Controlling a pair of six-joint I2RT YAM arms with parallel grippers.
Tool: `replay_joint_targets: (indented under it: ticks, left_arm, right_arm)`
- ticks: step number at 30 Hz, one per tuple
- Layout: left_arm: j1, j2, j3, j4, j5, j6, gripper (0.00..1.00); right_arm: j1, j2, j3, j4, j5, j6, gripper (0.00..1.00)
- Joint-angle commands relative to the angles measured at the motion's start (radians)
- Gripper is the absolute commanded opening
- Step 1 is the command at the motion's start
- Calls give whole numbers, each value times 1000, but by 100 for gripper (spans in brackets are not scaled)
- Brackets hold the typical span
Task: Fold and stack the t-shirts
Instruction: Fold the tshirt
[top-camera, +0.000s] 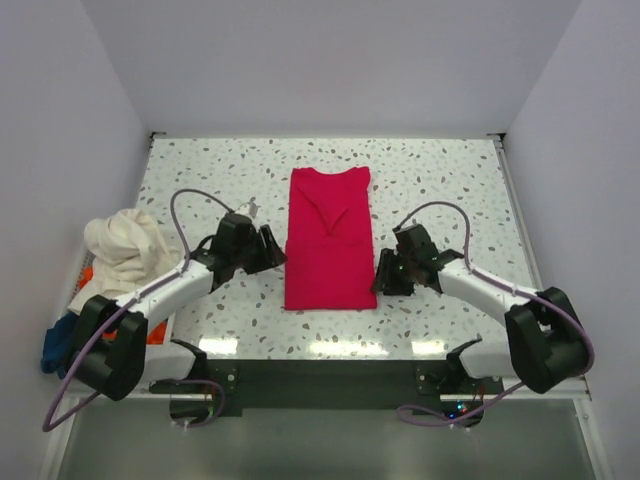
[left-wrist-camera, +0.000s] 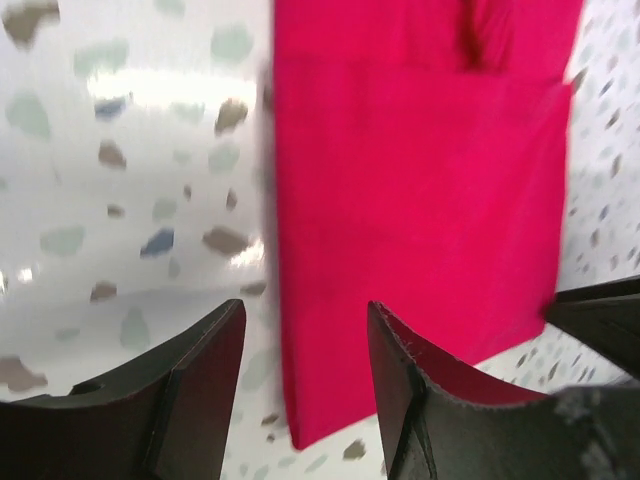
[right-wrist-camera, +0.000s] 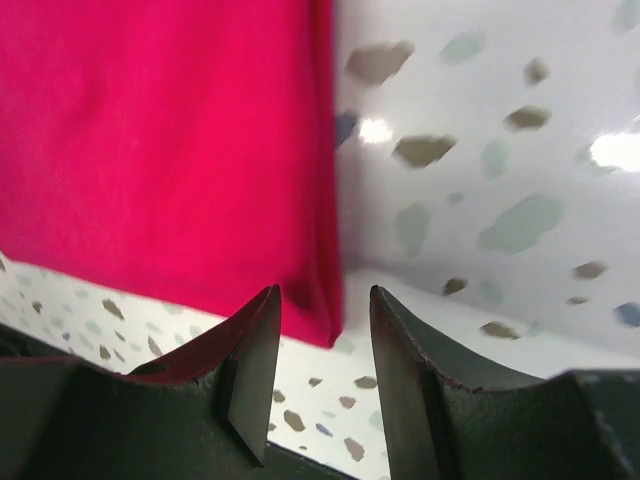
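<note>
The crimson red t-shirt (top-camera: 328, 240) lies flat in the middle of the table, folded into a long narrow strip. My left gripper (top-camera: 274, 250) is open just left of its left edge; in the left wrist view (left-wrist-camera: 305, 345) the shirt's near left corner (left-wrist-camera: 300, 420) lies between the jaws. My right gripper (top-camera: 384, 274) is open at the right edge; in the right wrist view (right-wrist-camera: 322, 325) the shirt's near right corner (right-wrist-camera: 320, 315) lies between the jaws. The cream white t-shirt (top-camera: 125, 250) is bunched at the left, over the orange one (top-camera: 87, 273) and the dark blue one (top-camera: 55, 345).
The speckled tabletop (top-camera: 450, 190) is walled by white panels at the back and sides. The heap of unfolded shirts hangs over the table's left edge beside the left arm (top-camera: 150, 295). A dark strip (top-camera: 320, 375) runs along the near edge between the arm bases.
</note>
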Motion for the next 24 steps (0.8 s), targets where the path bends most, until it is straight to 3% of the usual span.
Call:
replay_joint_targets:
  ticks: [1,8,24]
  left_arm:
    - [-41,-58,-86,-47,23,11,57]
    - [-107,-100,-114,-72,41,-17,54]
    - [-180,-155,-280,2,32,-132,52]
  right_arm:
    - [89,-85,-36,11,15,85,44]
    - [100,-223,-63,-60,84,122,43]
    - [106,-174,-174,61,33,184,43]
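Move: The near left corner of the folded t-shirt lies about 12 cm back, 1 cm right of and 7 cm below the left hand. Its near right corner is some 5 cm back, 1 cm left of and 3 cm below the right hand. The hem laid across the shirt's middle has its left end 9 cm ahead of the left hand and 2 cm to its right, and its right end 15 cm ahead of the right hand, level sideways. Back and down goes the left hand, about 10 cm back beside the shirt's left edge and 5 to 6 cm lower to its near corner, fingers tipping some 10 degrees further down. The right hand eases back about 5 cm towards the near right corner, rising roughly 3 cm on the way before sinking to just under its starting height. Both grippers stay about half open. ##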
